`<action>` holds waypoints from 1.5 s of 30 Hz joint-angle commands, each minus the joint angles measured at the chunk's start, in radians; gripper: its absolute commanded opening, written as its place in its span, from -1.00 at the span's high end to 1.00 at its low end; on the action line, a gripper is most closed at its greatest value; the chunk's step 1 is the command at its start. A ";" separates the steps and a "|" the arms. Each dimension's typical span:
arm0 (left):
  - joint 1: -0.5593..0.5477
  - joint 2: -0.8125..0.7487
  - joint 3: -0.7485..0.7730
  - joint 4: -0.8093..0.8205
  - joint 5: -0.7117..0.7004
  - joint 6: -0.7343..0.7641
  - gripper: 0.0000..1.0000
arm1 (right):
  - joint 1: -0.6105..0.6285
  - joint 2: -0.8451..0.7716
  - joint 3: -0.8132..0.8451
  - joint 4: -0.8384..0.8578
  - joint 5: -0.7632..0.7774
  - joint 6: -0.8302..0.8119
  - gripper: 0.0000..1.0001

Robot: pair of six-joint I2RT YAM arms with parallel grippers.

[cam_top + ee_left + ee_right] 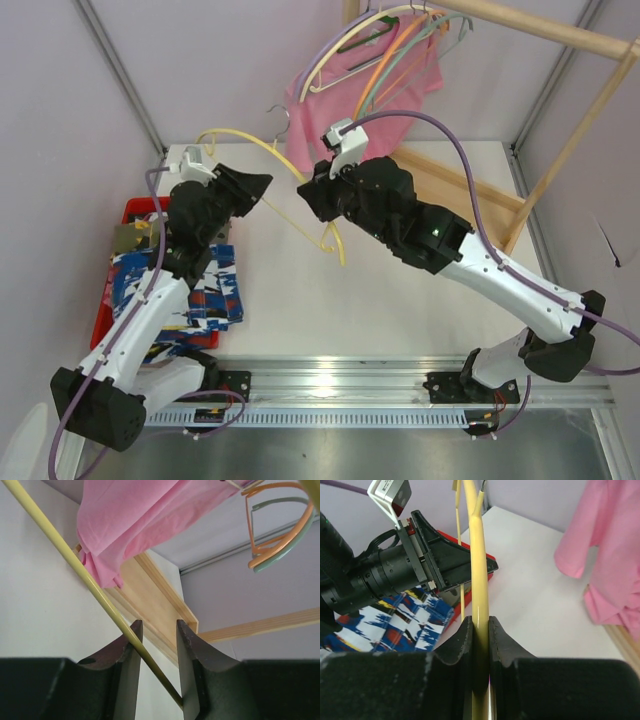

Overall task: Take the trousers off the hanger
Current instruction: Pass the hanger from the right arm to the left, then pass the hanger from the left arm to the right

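A bare yellow hanger [262,146] is held up over the table between both arms. My right gripper [480,625] is shut on its thick yellow bar [477,555]. My left gripper [159,630] stands open around the hanger's thin rod [75,565], which crosses slantwise between the two fingers. From above, the left gripper [268,182] and right gripper [303,187] nearly face each other. Blue, white and red print trousers [215,290] lie in the red tray [130,210] under the left arm, also seen as trousers [395,625] in the right wrist view.
A plain pink T-shirt [400,70] hangs from the wooden rack [560,35] at the back, among purple, orange and green hangers [380,50]. The rack's wooden base [150,595] lies on the table behind the grippers. Grey metal rails stand at the back corners.
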 commanded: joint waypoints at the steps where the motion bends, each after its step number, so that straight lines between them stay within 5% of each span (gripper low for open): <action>1: -0.010 -0.029 -0.018 0.167 0.007 0.076 0.85 | -0.021 -0.044 0.021 0.054 -0.234 0.165 0.99; 6: -0.010 -0.021 -0.009 0.222 0.058 0.084 0.86 | -0.037 -0.026 0.005 0.034 -0.266 0.191 0.95; 12: -0.010 -0.007 -0.030 0.250 0.087 0.064 0.86 | -0.049 -0.029 0.000 0.057 -0.347 0.229 0.50; 18: -0.010 -0.018 -0.055 0.257 0.095 -0.002 0.86 | -0.055 -0.026 -0.040 0.096 -0.372 0.276 0.39; 27: -0.010 -0.078 0.011 -0.046 -0.003 -0.103 0.92 | -0.034 -0.034 -0.081 0.076 -0.188 0.173 0.33; 34: -0.010 -0.076 0.071 -0.172 -0.077 -0.194 0.95 | -0.012 -0.201 -0.300 0.172 -0.061 -0.029 -0.17; 45: -0.010 -0.026 0.094 -0.269 -0.132 -0.316 0.95 | 0.015 -0.288 -0.433 0.439 -0.163 -0.092 -0.34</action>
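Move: The hanger's thin lower bar already runs between your half-open left fingers, within a centimetre or so of the hand point. From the right hand, which still grips the thicker shoulder bar, that spot lies some 9 cm ahead, 10 cm left and 7 cm lower. The blue trousers in the basket lie about 9 cm back, 22 cm left and 28 cm below the left hand; the pink shirt hangs roughly 18 cm ahead and 22 cm to its right. Lift the left gripper some 2.5 cm and shut it to pinch the hanger's lower bar, then lower it about 5 cm, easing slightly back and left while tipping the fingers down. As the left fingers finish closing, open the right gripper wide off the shoulder bar; draw it back and left, then sweep it about 7 cm right, dipping and rising again. ##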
